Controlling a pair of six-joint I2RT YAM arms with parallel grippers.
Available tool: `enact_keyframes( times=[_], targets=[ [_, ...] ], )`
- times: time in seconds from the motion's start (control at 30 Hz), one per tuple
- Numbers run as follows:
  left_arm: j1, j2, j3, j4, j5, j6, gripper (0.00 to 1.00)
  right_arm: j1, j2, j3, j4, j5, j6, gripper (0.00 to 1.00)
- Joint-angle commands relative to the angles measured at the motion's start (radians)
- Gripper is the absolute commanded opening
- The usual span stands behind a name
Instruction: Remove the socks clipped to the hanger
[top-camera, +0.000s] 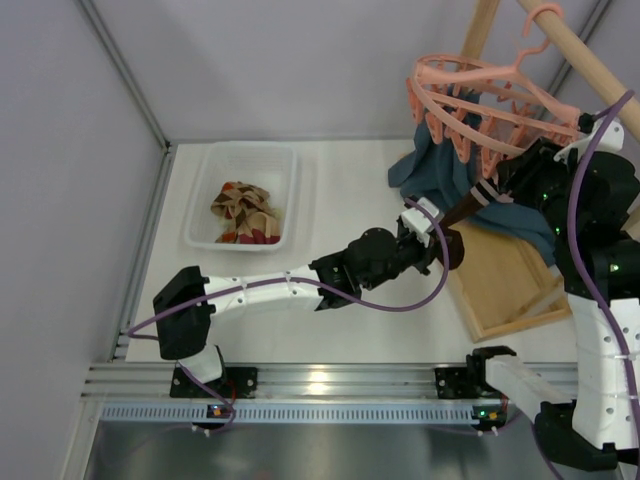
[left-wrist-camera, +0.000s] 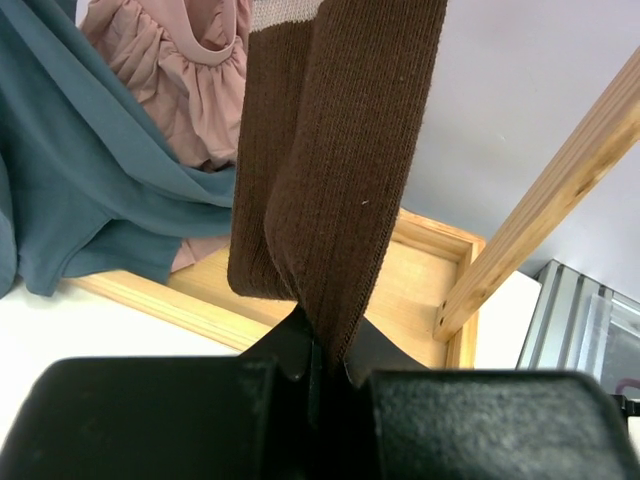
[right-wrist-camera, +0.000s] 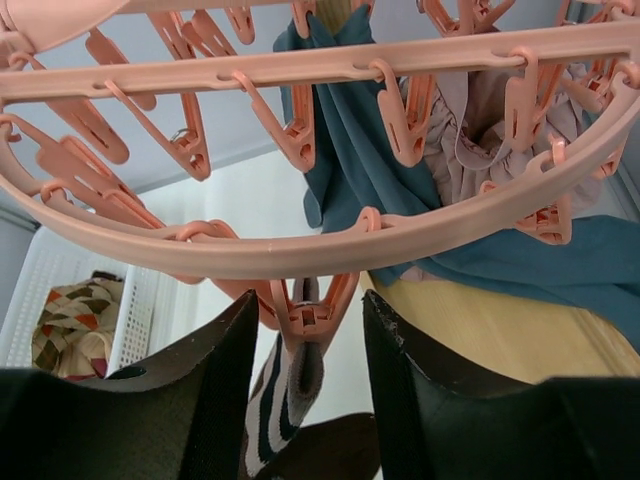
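The salmon-pink hanger (top-camera: 490, 100) hangs at the back right, its rings and clips filling the right wrist view (right-wrist-camera: 300, 250). A dark brown sock (left-wrist-camera: 340, 170) with a striped cuff (right-wrist-camera: 295, 400) hangs from one clip (right-wrist-camera: 312, 315) on the outer ring. My left gripper (left-wrist-camera: 325, 350) is shut on the sock's lower end and holds it stretched below the hanger (top-camera: 437, 238). My right gripper (right-wrist-camera: 310, 330) is open, with one finger on each side of that clip. In the top view the right gripper (top-camera: 503, 180) sits just under the hanger's near rim.
A white bin (top-camera: 200, 200) at the back left holds patterned socks (top-camera: 245, 212). A teal cloth (top-camera: 440, 170) and a pink garment (left-wrist-camera: 170, 80) lie draped below the hanger over a wooden frame base (top-camera: 510, 290). A wooden pole (top-camera: 590, 60) slants at the right.
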Motion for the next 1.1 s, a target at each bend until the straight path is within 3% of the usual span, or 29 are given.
enact_keyframes(
  times=[0.0,0.57,0.9,1.07],
  targets=[
    [-0.002,-0.031,-0.004,0.036,0.028,-0.02,0.0,-0.009,0.002,-0.019,0.094,0.03,0.02,0.43],
    [-0.002,-0.02,-0.009,0.036,0.044,-0.032,0.0,-0.008,-0.009,-0.054,0.137,0.047,0.032,0.35],
    [-0.004,-0.017,-0.021,0.035,0.034,-0.036,0.0,-0.008,-0.016,-0.073,0.14,0.037,0.037,0.02],
    [-0.001,-0.028,-0.015,-0.021,-0.047,-0.014,0.0,-0.008,-0.024,-0.085,0.145,0.034,0.035,0.0]
  ],
)
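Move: The left gripper holds the foot of the brown striped sock. Its cuff hangs in a hanger clip about 7 cm ahead, 8 cm right and 11 cm above the left hand. The right gripper, half open, has this clip some 2 cm straight ahead and 1 cm lower. From the right hand the next clip is about 4 cm left and 3 cm ahead, and the blue cloth some 9 cm ahead, 6 cm left and 12 cm below. Ease the right gripper forward about 1.5 cm over the clip that holds the sock's cuff, then close to half the opening, pinching the clip from both sides, and hold there. Keep the left gripper shut on the sock's foot, almost still at first, then lower it about 1.5 cm once the clip is squeezed. ##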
